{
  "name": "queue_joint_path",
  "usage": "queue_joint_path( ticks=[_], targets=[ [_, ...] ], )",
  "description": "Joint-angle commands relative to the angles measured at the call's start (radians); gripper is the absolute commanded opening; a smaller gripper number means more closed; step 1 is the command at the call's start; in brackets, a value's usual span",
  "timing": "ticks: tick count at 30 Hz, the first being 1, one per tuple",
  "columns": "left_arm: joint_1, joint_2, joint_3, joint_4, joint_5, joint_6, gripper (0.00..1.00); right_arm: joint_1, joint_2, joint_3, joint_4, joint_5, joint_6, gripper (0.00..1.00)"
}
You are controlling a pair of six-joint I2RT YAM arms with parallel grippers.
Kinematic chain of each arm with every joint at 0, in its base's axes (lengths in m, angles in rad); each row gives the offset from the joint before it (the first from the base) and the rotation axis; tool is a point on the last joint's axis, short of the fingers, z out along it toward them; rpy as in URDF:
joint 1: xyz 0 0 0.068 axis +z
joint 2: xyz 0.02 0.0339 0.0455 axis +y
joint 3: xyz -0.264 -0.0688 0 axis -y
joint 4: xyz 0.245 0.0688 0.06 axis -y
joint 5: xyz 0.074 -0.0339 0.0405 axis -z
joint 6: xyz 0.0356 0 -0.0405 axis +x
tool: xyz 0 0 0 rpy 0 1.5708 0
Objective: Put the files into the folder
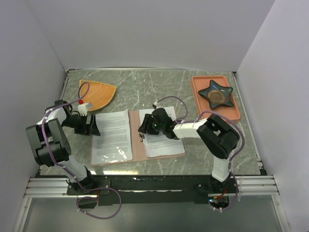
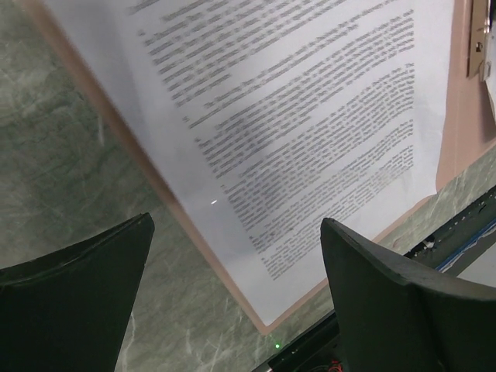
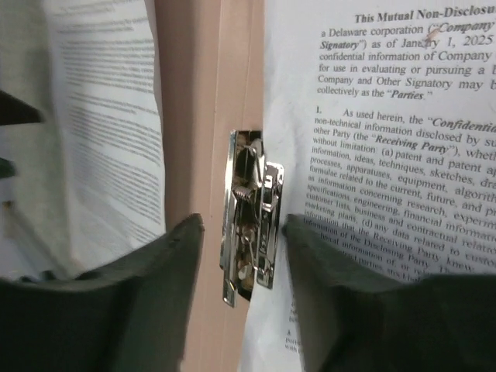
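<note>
The pinkish-brown folder [image 1: 136, 140] lies open and flat on the table. One printed white sheet [image 1: 112, 135] rests on its left half and another [image 1: 166, 145] on its right half. My right gripper [image 1: 143, 128] hovers over the folder's spine [image 3: 201, 116]. Its jaws are open and straddle a shiny metal clip [image 3: 249, 213] that stands at the edge of the right sheet [image 3: 387, 155], with a gap on the left side. My left gripper [image 1: 94, 126] is open wide, low beside the folder's left edge.
An orange fan-shaped plate [image 1: 98, 93] lies at the back left. A salmon tray [image 1: 231, 108] at the back right carries a dark star-shaped dish [image 1: 216, 93]. The table's near edge with a black rail [image 2: 457, 225] runs just beyond the folder's corner.
</note>
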Motion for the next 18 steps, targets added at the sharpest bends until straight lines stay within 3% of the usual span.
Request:
queue_joint_path(
  ticks=[1,2,10,15,16,17,18],
  targets=[
    [0.016,-0.002,0.053,-0.018,0.017,0.017,0.96,0.064,-0.044,0.046,-0.444,0.260,-0.133,0.82],
    [0.020,-0.005,0.076,-0.030,0.027,0.025,0.96,0.082,-0.076,0.067,-0.463,0.278,-0.142,0.99],
    [0.025,-0.169,0.250,-0.156,0.060,0.014,0.96,0.160,-0.248,0.420,-0.803,0.544,-0.156,1.00],
    [0.025,-0.185,0.208,-0.065,0.057,-0.087,0.96,0.001,-0.204,0.346,-0.525,-0.129,-0.263,1.00],
    [0.026,-0.136,0.231,-0.111,0.074,-0.060,0.96,0.005,-0.205,0.325,-0.453,-0.122,-0.257,0.99],
    [0.035,-0.124,0.268,-0.181,0.115,-0.053,0.96,0.033,-0.198,0.343,-0.507,-0.063,-0.275,0.99],
    [0.049,-0.122,0.277,-0.191,0.131,-0.047,0.96,0.073,-0.186,0.458,-0.588,0.187,-0.362,0.99]
  ],
)
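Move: The right hand is down at the folder's metal clip, whose middle lies about 2 cm back and 2 cm below it. The right file's middle is roughly 11 cm to its right and 1 cm back, the left file's some 15 cm to its left and 3 cm back. From the left hand the clip lies about 22 cm right, 3 cm back and 5 cm below. Right fingers open wide, rising some 15 cm from the clip; left hand lifts about 11 cm, slightly forward. ##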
